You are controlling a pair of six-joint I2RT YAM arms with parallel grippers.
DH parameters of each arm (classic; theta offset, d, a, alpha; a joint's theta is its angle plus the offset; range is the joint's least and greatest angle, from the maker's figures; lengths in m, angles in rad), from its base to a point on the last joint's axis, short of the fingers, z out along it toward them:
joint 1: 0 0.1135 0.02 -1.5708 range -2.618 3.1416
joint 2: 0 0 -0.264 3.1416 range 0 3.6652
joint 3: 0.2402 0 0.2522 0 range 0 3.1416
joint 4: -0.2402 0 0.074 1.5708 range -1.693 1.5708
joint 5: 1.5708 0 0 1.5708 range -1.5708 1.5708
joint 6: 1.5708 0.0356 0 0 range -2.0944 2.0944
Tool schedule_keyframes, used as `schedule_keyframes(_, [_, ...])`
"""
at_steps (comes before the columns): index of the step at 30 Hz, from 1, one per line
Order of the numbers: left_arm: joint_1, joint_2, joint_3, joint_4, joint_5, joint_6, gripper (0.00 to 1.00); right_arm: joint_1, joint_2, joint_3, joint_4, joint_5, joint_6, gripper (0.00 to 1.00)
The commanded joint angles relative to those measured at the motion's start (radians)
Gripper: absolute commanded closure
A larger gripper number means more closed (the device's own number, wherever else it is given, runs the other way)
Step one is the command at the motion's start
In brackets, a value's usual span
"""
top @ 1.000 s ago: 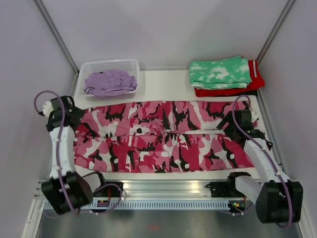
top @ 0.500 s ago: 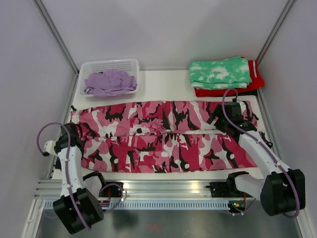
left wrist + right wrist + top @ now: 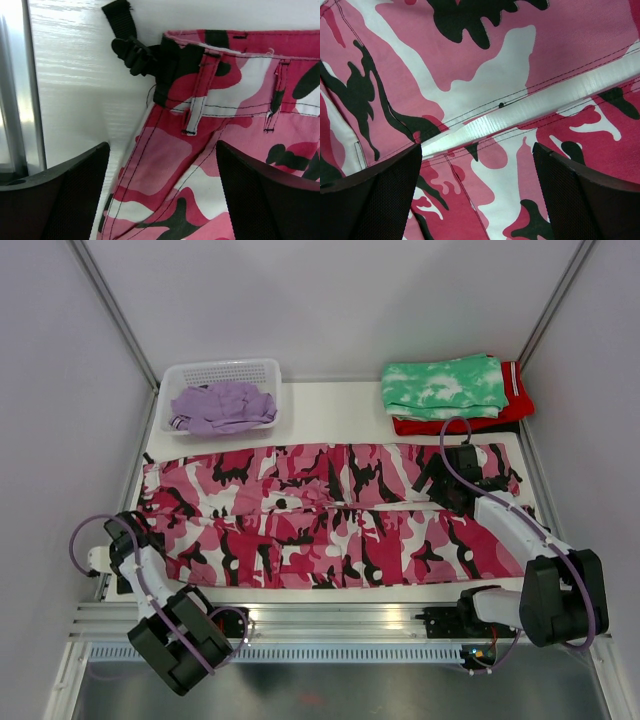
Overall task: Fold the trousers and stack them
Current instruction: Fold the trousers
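Observation:
The pink, white and black camouflage trousers [image 3: 330, 520] lie spread flat across the table, waistband to the left, legs to the right. My left gripper [image 3: 138, 536] hovers open at the near left waistband corner [image 3: 200, 100]; the left wrist view shows fabric between the fingers [image 3: 55, 200], ungripped. My right gripper [image 3: 442, 480] hangs open over the legs, above the strip of table [image 3: 520, 112] between them. Its fingers [image 3: 585, 200] hold nothing. The lilac trousers [image 3: 222, 405] lie bunched in a basket.
A white basket [image 3: 220, 367] stands at the back left. A folded green tie-dye garment [image 3: 443, 385] lies on a red one [image 3: 515, 405] at the back right. A black strap with a buckle [image 3: 132, 50] pokes out of the waistband. A metal rail [image 3: 340, 625] runs along the near edge.
My left gripper has swung from the far left end of the waistband down to its near left corner. My right gripper has shifted left and back over the legs.

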Motion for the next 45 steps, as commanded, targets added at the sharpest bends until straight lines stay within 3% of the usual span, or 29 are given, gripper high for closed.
schedule_keyframes(1, [0.009,-0.013,-0.031,0.117,0.058,0.059,0.10,0.002,-0.007,0.021,0.011,0.004,0.062,0.02])
schedule_keyframes(6, [0.013,0.037,-0.034,0.152,0.073,0.073,0.15,0.001,-0.026,0.013,0.002,0.029,0.088,0.02])
schedule_keyframes(20, [0.016,0.062,-0.027,0.162,0.142,0.127,0.49,-0.099,-0.158,-0.048,-0.120,0.142,0.246,0.02])
schedule_keyframes(24, [0.014,0.076,-0.021,0.154,0.147,0.121,0.75,-0.146,-0.188,-0.047,-0.195,0.175,0.264,0.02])
schedule_keyframes(26, [0.016,0.079,-0.019,0.152,0.148,0.118,0.97,-0.212,-0.196,-0.047,-0.233,0.187,0.287,0.02])
schedule_keyframes(33, [0.016,0.090,-0.016,0.140,0.161,0.109,0.98,-0.337,-0.322,-0.068,-0.441,0.338,0.365,0.02])
schedule_keyframes(38, [0.016,0.093,-0.016,0.132,0.159,0.087,0.98,-0.448,-0.397,-0.130,-0.474,0.411,0.399,0.02])
schedule_keyframes(45, [0.016,0.123,-0.019,0.148,0.187,0.082,0.98,-0.611,-0.258,-0.159,-0.500,0.310,0.503,0.02])
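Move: The near side edge of the trousers, just under the waistband, lies between the left hand's open fingers, about 1 cm ahead, 2 to the left and 1 below; the near buckle is some 2 cm back and 6 left, the far waist strap about 23 ahead. The right hand heads for the near leg's front hem corner, roughly 19 cm back, 20 right and 6 below; the gap between the legs lies almost straight under this hand, and the far leg's hem 4 ahead and 19 right. The left fingers close on the trousers' near edge just below the waistband and pinch it, after easing forward about 2.5 cm and sinking 1 cm; they then hold there. The open right hand swings right and back over the near leg towards its hem corner, some 23 cm in all, turning about 60 degrees clockwise and dipping at the end, still above the cloth. ##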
